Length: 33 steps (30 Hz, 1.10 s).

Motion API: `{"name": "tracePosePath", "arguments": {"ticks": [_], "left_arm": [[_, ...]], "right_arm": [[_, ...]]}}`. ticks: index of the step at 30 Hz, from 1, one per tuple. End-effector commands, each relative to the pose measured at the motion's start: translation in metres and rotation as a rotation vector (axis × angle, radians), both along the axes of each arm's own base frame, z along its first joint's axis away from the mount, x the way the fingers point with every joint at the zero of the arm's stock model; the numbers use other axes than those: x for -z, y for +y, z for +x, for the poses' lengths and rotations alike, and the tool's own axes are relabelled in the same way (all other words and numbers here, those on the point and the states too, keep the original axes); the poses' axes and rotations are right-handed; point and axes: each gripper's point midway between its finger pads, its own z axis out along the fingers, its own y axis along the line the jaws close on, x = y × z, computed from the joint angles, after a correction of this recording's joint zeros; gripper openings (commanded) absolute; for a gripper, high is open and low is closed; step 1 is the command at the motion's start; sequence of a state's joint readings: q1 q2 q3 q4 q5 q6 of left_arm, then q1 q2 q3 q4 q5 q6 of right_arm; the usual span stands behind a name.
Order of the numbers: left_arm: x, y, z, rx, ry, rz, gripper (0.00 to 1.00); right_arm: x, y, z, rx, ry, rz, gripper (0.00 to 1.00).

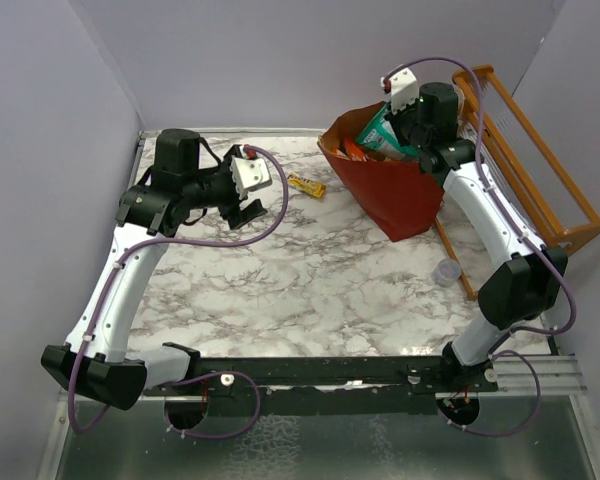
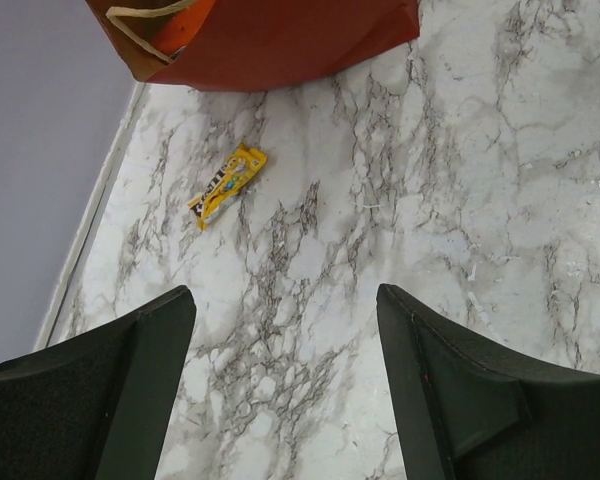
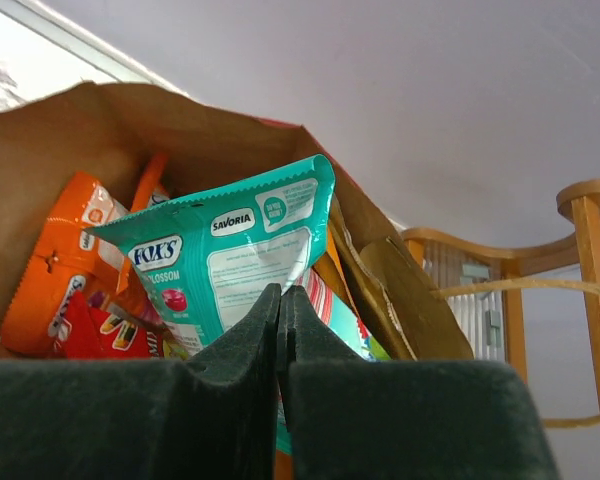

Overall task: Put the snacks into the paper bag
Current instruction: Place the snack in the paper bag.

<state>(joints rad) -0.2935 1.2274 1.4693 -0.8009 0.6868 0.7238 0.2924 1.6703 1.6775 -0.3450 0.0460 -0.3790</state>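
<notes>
The red paper bag stands at the back right, its brown inside holding orange and red snack packets. My right gripper hovers at the bag's mouth. Its fingers are pressed together on the lower part of a teal Fox's pouch, which stands upright among the packets. A small yellow bar lies on the marble left of the bag. My left gripper sits just short of that bar, open and holding nothing.
An orange wooden rack stands against the right wall, right behind the bag. A small clear cup sits on the marble in front of the bag. Grey walls close the table on the left, back and right.
</notes>
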Motion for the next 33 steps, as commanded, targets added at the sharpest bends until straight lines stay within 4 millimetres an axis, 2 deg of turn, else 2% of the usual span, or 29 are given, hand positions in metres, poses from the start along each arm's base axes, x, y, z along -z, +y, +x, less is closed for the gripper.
{"name": "tracePosePath", "arguments": {"ticks": [1, 10, 15, 19, 23, 29, 33], "left_arm": [[0.001, -0.001, -0.004, 0.014, 0.003, -0.012, 0.76], [0.005, -0.002, -0.004, 0.018, 0.015, -0.018, 0.76], [0.007, -0.003, -0.003, 0.018, 0.02, -0.02, 0.77], [0.012, -0.003, -0.001, 0.013, 0.029, -0.02, 0.77], [0.02, -0.002, 0.003, -0.011, 0.046, -0.022, 0.77], [0.027, -0.001, 0.009, -0.041, 0.054, -0.023, 0.77], [0.038, 0.002, 0.017, -0.092, 0.07, -0.019, 0.77]], "right_arm": [[-0.007, -0.013, 0.003, 0.087, -0.043, -0.082, 0.01], [0.033, 0.004, 0.009, 0.031, 0.081, -0.054, 0.02], [0.047, 0.009, 0.012, 0.02, 0.132, -0.052, 0.11], [0.047, 0.009, 0.012, 0.021, 0.138, -0.055, 0.25], [0.038, 0.009, 0.01, 0.017, 0.129, -0.054, 0.39], [0.027, 0.011, 0.001, -0.012, 0.117, -0.046, 0.52], [0.019, 0.013, -0.006, -0.033, 0.11, -0.036, 0.59]]}}
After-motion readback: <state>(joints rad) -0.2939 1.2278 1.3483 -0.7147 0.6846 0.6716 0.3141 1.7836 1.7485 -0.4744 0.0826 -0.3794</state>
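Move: I still pinch the teal pouch in my shut right fingers over the paper bag; the middle of its mouth is about 6 cm below and some 3 cm to the left. The orange packs already inside lie some 9 cm left, 3 cm ahead and 12 cm down. The yellow candy bar is on the table about 21 cm left, 4 cm back, 30 cm down. From my left hand the mouth is about 21 cm ahead, 27 cm right and 7 cm lower. I lower my right hand about 7 cm straight down into the bag's mouth, tipping the fingers some 10 degrees further down. Near the bottom I spread them to a little over half open, letting go of the teal pouch, and come back up about 2 cm while still opening. My empty left hand sinks some 3.5 cm above the table, touching nothing. ##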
